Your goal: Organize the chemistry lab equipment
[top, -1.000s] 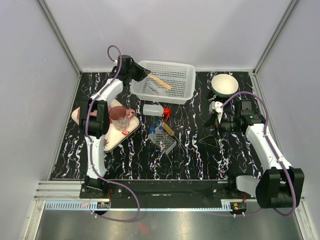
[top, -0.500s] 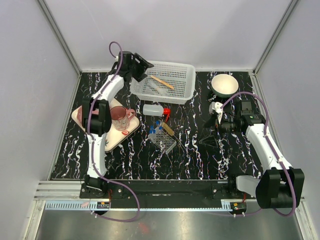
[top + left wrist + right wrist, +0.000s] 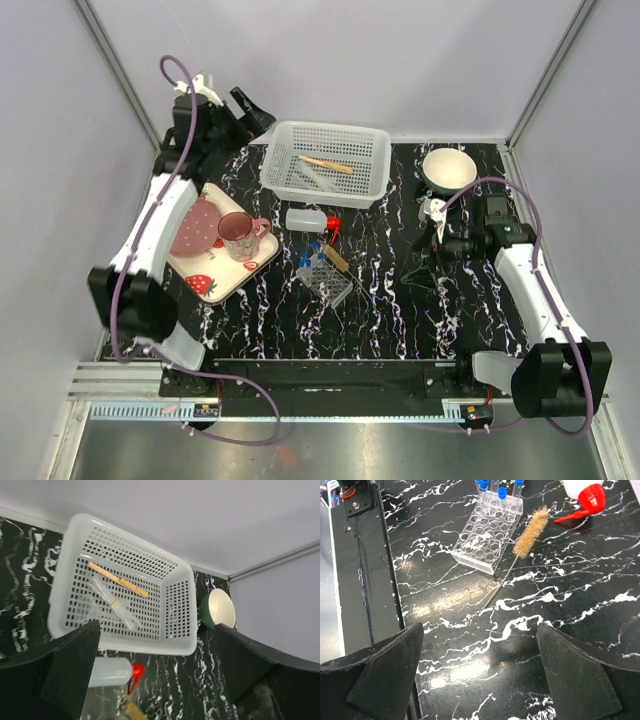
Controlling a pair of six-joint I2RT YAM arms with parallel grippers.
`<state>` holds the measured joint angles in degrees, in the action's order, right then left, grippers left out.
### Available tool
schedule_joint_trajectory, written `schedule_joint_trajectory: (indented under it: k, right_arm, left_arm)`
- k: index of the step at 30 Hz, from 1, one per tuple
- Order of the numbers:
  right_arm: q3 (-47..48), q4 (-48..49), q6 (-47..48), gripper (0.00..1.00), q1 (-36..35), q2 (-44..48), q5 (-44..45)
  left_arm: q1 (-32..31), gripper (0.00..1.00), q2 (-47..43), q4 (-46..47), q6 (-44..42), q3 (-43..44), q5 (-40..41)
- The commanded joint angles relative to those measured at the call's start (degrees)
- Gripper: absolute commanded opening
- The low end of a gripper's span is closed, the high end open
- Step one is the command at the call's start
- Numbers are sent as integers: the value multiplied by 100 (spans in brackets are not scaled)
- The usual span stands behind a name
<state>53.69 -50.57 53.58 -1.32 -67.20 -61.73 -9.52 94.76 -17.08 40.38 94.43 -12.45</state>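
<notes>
A white mesh basket [image 3: 372,160] [image 3: 175,610] at the back holds a thin wooden stick [image 3: 325,163] [image 3: 118,580] and clear pipettes [image 3: 312,176] [image 3: 114,601]. My left gripper [image 3: 250,112] [image 3: 155,680] hangs open and empty, high off the basket's left rear corner. The translucent red-capped bottle [image 3: 306,219] [image 3: 111,672] lies in front of the basket. Blue-capped test tubes [image 3: 311,255] [image 3: 492,487] stand in the tube rack [image 3: 328,280] [image 3: 487,537]. My right gripper [image 3: 425,250] [image 3: 477,680] is open and empty over bare table, right of the rack.
A tan bristle brush [image 3: 336,258] [image 3: 530,525] lies against the rack. A white bowl [image 3: 449,169] [image 3: 220,611] sits back right. The strawberry-print tray [image 3: 205,285] with a pink mug [image 3: 238,235] lies at the left.
My left gripper opened and let the wooden stick drop into the basket. The left arm then swung up and left, away from the basket. The right arm stayed put.
</notes>
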Motion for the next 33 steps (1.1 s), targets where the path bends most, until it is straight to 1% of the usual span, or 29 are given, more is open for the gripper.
schedule_joint_trajectory:
  k: [1,2,3,4,5,6,7,8,9,11,12,16,21,23,26,28,30,33]
  right_arm:
    - [835,-778,249,100,36,-109,451]
    - [958,-866,249,100,36,-205,487]
    - [1194,-1041,232,100,36,-249,478]
    - [1309,-1113,214,100,36,-311,452]
    - [1415,-1148,179,100,18,-424,408]
    - [1607,-1175,31,100,1,-486,330]
    - [1696,-1175,-58,100,-26,-557,303]
    - [1784,-1157,-137,100,-87,-697,302]
    - [1950,-1105,-329,100,-244,-768,355]
    - [2083,-1000,-558,100,-517,-987,521]
    - [2214,-895,-760,100,-831,-1049,766]
    - [2540,-683,-1086,100,-1439,-1540,1181]
    - [3103,-437,-1631,100,-1906,-2173,1690]
    - [3313,-428,-1798,100,-2135,-2464,1857]
    - [3428,-244,-2113,100,-2433,-2745,2392]
    - [3472,-24,-2290,100,-2522,-2938,2604]
    - [3525,186,-2554,100,-2636,-3070,2877]
    - [3596,441,-2739,100,-2855,-3352,3211]
  left_arm:
    - [29,99,-1309,12,-1084,-1098,523]
    - [38,99,-1555,38,-1181,-1329,585]
    - [55,99,-2027,56,-1338,-1566,707]
    - [64,99,-2267,99,-1401,-2021,752]
    - [82,99,-2521,161,-1454,-2269,787]
    - [99,99,-2994,222,-1532,-2515,866]
    - [117,99,-3225,318,-1568,-2944,928]
    - [134,99,-3462,346,-1577,-3140,981]
    - [143,99,-3882,363,-1603,-3324,1068]
    - [152,99,-4262,337,-1647,-3738,1052]
    - [169,99,-4569,311,-1708,-3835,930]
    - [161,99,-5133,-83,-1709,-4265,525]
    - [161,99,-5792,-488,-1551,-4670,235]
    - [161,99,-5951,-559,-1429,-4863,138]
    - [161,99,-6346,-647,-1270,-5189,-91]
    - [161,99,-6470,-700,-1191,-5451,-275]
    - [170,99,-6628,-691,-1147,-5610,-625]
    - [161,99,-6769,-683,-1094,-5883,-934]
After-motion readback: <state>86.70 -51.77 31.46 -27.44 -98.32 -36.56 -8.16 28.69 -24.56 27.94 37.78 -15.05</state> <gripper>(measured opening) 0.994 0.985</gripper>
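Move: The brush I go for with my right hand lies about 14 cm to its left, some 8 cm ahead and 17 cm below. The tube rack stands about 17 cm left and 5 cm ahead of that hand, and the wash bottle lies some 20 cm left and 19 cm ahead, both roughly 15 cm lower. From my left hand, high by the basket, the brush is about 19 cm back, 17 cm right and 33 cm below. I lift my open right hand some 5 cm while easing it forward, then swing it left and sink again towards the brush, ending about 11 cm left and 7 cm forward, fingers tipped some 20 degrees further down. Meanwhile I draw my empty left hand back about 26 cm from the basket, mostly sinking after a small rise, to above the tray near the mug. ##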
